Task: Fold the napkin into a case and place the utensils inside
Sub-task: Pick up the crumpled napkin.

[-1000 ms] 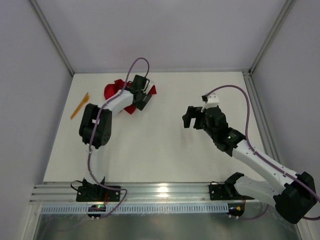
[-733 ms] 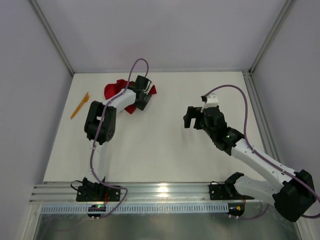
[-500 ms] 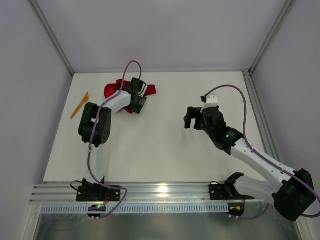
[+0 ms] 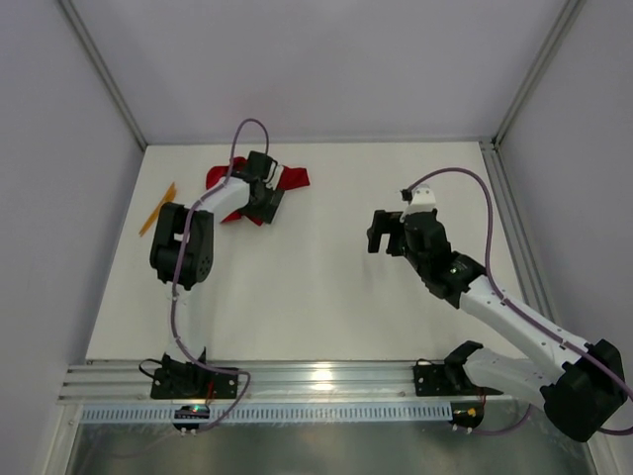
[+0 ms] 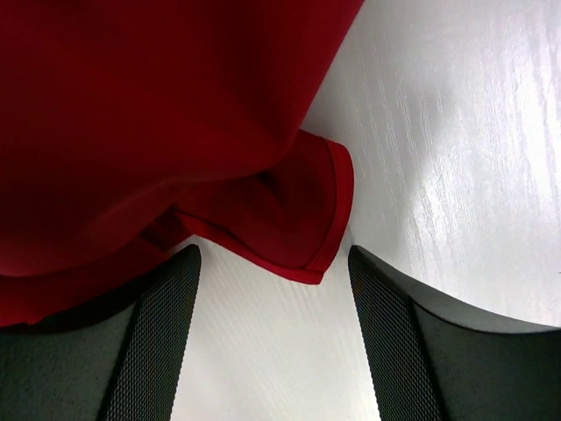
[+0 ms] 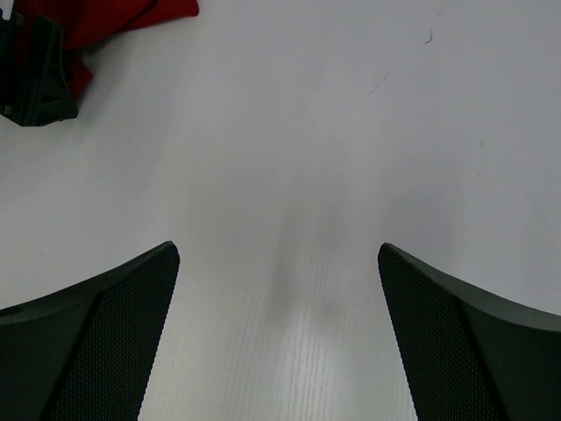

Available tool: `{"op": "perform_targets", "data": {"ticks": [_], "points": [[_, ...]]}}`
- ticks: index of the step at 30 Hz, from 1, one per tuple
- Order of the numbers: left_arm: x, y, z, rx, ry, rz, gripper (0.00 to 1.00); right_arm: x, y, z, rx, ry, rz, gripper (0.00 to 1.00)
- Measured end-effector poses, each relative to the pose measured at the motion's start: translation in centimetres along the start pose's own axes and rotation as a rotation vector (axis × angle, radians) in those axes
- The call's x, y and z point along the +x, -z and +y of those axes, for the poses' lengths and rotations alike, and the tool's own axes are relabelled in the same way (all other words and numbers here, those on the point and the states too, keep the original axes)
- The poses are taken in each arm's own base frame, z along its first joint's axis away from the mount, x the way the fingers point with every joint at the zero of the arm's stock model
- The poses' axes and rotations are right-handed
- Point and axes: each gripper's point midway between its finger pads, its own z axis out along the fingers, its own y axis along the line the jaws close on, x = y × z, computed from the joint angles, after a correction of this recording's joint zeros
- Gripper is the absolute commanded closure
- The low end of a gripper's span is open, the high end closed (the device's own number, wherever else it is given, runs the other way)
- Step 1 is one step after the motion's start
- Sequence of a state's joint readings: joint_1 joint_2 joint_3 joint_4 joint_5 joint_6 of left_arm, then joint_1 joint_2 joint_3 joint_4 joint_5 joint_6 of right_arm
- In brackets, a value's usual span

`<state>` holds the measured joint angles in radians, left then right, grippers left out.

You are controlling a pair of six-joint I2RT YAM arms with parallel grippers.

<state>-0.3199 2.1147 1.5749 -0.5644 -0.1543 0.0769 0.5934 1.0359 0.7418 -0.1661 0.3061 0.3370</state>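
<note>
The red napkin [image 4: 294, 177] lies crumpled at the table's far left; in the left wrist view the napkin [image 5: 131, 114] fills the upper left. My left gripper [image 4: 263, 196] sits low over the cloth's near edge. It is open, and a hemmed corner of the cloth reaches in between the tips of my left gripper [image 5: 272, 254] without being pinched. The orange utensils [image 4: 158, 208] lie to the left of the napkin, close to the table's left edge. My right gripper [image 4: 379, 234] hovers open over bare table right of centre, and nothing is between the fingers of my right gripper [image 6: 278, 250].
White walls with metal frame posts [image 4: 104, 84] close in the table on the left, back and right. The right wrist view catches the napkin [image 6: 131, 16] and my left gripper's black body [image 6: 35, 83] at its top left corner.
My left gripper has slid left along the napkin's near edge, its jaws narrowing slightly, and more red cloth now shows to its right. The right arm has barely moved.
</note>
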Motion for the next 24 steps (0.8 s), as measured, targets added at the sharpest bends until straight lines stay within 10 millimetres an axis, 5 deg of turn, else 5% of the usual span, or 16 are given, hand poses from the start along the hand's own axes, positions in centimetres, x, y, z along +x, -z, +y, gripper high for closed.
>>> {"op": "perform_targets", "data": {"ticks": [4, 7, 8, 10, 19, 21, 24], "points": [[-0.9, -0.5, 0.1, 0.012, 0.011, -0.012, 0.35, -0.5, 0.4, -0.2, 0.009, -0.002, -0.019, 0.01], [-1.7, -1.0, -0.2, 0.024, 0.021, -0.023, 0.62, -0.5, 0.5, -0.5, 0.019, 0.000, -0.018, 0.01], [-1.9, -1.1, -0.4, 0.037, 0.023, -0.027, 0.81, -0.4, 0.5, -0.5, 0.023, 0.001, -0.017, 0.01], [-1.9, -1.3, -0.8, 0.056, 0.029, -0.026, 1.00, -0.5, 0.7, -0.8, 0.033, 0.002, -0.018, 0.01], [-1.0, 0.2, -1.0, 0.127, 0.024, -0.013, 1.00, -0.8, 1.0, -0.9, 0.036, 0.010, -0.027, 0.01], [-1.0, 2.5, -1.2, 0.170, 0.014, -0.019, 1.00, -0.9, 1.3, -0.6, 0.013, 0.018, -0.029, 0.01], [-2.2, 8.8, -1.1, 0.226, -0.021, -0.093, 1.00, -1.6, 2.0, 0.5, -0.060, 0.034, -0.041, 0.01]]}}
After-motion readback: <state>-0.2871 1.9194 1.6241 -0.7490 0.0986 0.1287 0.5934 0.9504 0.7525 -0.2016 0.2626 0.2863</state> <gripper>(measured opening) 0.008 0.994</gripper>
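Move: The crumpled napkin's middle lies about 8 cm ahead of the left hand and 4 cm to its left, roughly level or 1 cm lower. Its small near corner is already between the open fingertips, some 2 cm ahead. The orange utensil is about 26 cm to the left and 3 cm farther out. From the right hand the napkin's middle is some 24 cm ahead, 29 cm left and 17 cm down. Forward about 2 cm, low over the table, the left hand slides its open fingers around the napkin's near corner, drifting slightly right as they shut fully and pinch the cloth. After a short hold it lifts ever faster, some 9 cm, drawing back 4–5 cm and rolling about 10 degrees, left side down. The empty right hand rises about 2 cm. ##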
